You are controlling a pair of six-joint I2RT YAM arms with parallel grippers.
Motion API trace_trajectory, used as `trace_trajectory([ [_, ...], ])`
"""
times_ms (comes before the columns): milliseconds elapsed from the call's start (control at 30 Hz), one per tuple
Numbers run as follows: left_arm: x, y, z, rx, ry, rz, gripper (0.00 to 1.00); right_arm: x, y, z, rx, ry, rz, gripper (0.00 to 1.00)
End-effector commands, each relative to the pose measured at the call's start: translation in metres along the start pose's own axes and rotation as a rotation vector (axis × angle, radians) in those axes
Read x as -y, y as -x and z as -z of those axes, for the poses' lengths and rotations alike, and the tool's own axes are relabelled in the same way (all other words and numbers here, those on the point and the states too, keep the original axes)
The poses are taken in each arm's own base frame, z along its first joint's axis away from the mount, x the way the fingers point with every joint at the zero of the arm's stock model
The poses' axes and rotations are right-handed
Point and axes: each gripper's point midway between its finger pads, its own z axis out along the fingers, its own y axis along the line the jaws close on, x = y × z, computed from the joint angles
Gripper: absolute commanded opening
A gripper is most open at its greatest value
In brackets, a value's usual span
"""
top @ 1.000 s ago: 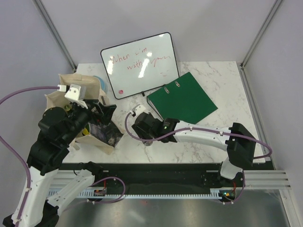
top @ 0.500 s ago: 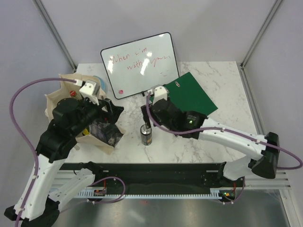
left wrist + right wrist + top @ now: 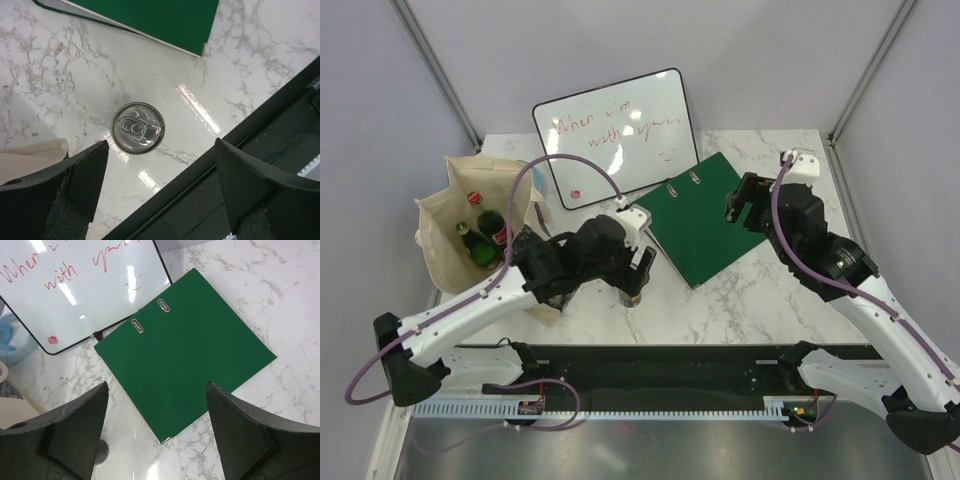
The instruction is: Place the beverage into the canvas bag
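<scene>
The beverage is a dark can (image 3: 137, 127) with a silver top, upright on the marble table near its front edge. My left gripper (image 3: 161, 150) hangs open above it, and the can shows just ahead of the fingertips, touched by neither. From above, the left gripper (image 3: 635, 268) covers most of the can (image 3: 633, 296). The canvas bag (image 3: 445, 215) stands open at the table's left with a green bottle and a dark red-capped bottle inside; the left arm hides part of its printed side. My right gripper (image 3: 745, 205) is open and holds nothing, over the green binder (image 3: 185, 355).
A whiteboard (image 3: 615, 135) with red writing leans at the back. The green binder (image 3: 705, 215) lies flat right of the can. A light blue object (image 3: 533, 175) sits behind the bag. The black rail (image 3: 650, 360) runs along the near edge.
The right gripper opened, left the can standing, and drew back to the right over the binder. The left arm swung away from the bag to a spot above the can.
</scene>
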Motion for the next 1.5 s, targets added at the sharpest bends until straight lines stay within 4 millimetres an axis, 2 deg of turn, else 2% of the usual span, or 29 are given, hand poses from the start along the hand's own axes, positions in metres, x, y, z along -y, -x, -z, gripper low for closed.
trace_trajectory([
  [0,-0.019,-0.007,-0.024,-0.013,0.156,0.039,0.94,0.0,0.001,0.008,0.007,0.029,-0.022,0.86],
  [200,-0.014,-0.022,-0.053,-0.06,0.147,0.039,0.94,-0.001,0.007,0.019,0.031,0.065,-0.026,0.86],
  [300,-0.014,-0.028,-0.063,-0.091,0.161,0.046,0.88,-0.003,0.008,0.022,0.035,0.086,-0.024,0.86],
  [467,-0.021,-0.042,-0.069,-0.145,0.214,0.068,0.85,0.001,0.01,0.029,0.051,0.094,-0.017,0.86],
  [633,-0.025,-0.047,-0.07,-0.155,0.235,0.068,0.78,0.002,0.007,0.031,0.047,0.106,-0.005,0.86],
  [900,-0.028,-0.061,-0.075,-0.201,0.252,0.071,0.75,0.001,0.008,0.035,0.054,0.118,-0.008,0.86],
  [1000,-0.029,-0.063,-0.074,-0.21,0.257,0.068,0.7,0.002,0.009,0.037,0.059,0.122,-0.015,0.86],
  [1100,-0.032,-0.063,-0.071,-0.213,0.272,0.064,0.44,0.003,0.013,0.04,0.073,0.123,-0.023,0.86],
  [1133,-0.032,-0.06,-0.068,-0.204,0.274,0.066,0.3,0.003,0.013,0.041,0.072,0.124,-0.023,0.86],
  [1200,-0.034,-0.051,-0.06,-0.192,0.286,0.062,0.22,0.002,0.013,0.041,0.072,0.131,-0.025,0.86],
  [1233,-0.035,-0.045,-0.055,-0.179,0.289,0.062,0.12,0.002,0.013,0.042,0.072,0.133,-0.029,0.86],
  [1267,-0.033,-0.028,-0.048,-0.143,0.287,0.064,0.08,0.001,0.014,0.042,0.072,0.136,-0.029,0.86],
  [1300,-0.04,-0.023,-0.037,-0.145,0.319,0.037,0.03,-0.001,0.012,0.042,0.067,0.144,-0.028,0.86],
  [1333,-0.042,-0.012,-0.029,-0.124,0.331,0.028,0.02,-0.001,0.012,0.042,0.065,0.147,-0.031,0.86],
  [1367,-0.041,0.015,-0.015,-0.067,0.334,0.025,0.02,-0.002,0.012,0.041,0.065,0.15,-0.031,0.86],
  [1400,-0.053,0.023,-0.001,-0.068,0.385,-0.008,0.02,-0.004,0.011,0.041,0.06,0.157,-0.035,0.86],
  [1433,-0.056,0.053,0.019,-0.001,0.397,0.003,0.02,-0.005,0.011,0.041,0.061,0.164,-0.038,0.86],
  [1467,-0.071,0.067,0.033,0.03,0.446,0.002,0.02,-0.006,0.01,0.041,0.058,0.168,-0.041,0.86],
])
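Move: The black can stands nearly under the open left hand, about 3 cm ahead and level sideways, its middle some 12 cm below. From that hand, the middle of the canvas bag is roughly 32 cm to the left and 16 cm ahead, with its near flap reaching closer. The green folder's middle is about 20 cm ahead and 17 cm to the right, on the table. From the right hand, the can is some 22 cm left, 7 cm back and 21 cm below. Down almost 10 cm and a touch forward, the left hand sinks onto the black can, its fingers closing until they pinch the can near its top while the wrist tips them some 20 degrees more steeply downward. It then turns back up about 4 cm, drifting left towards the canvas bag. The empty right hand eases back some 3 cm and rises slightly, fingers still open. ##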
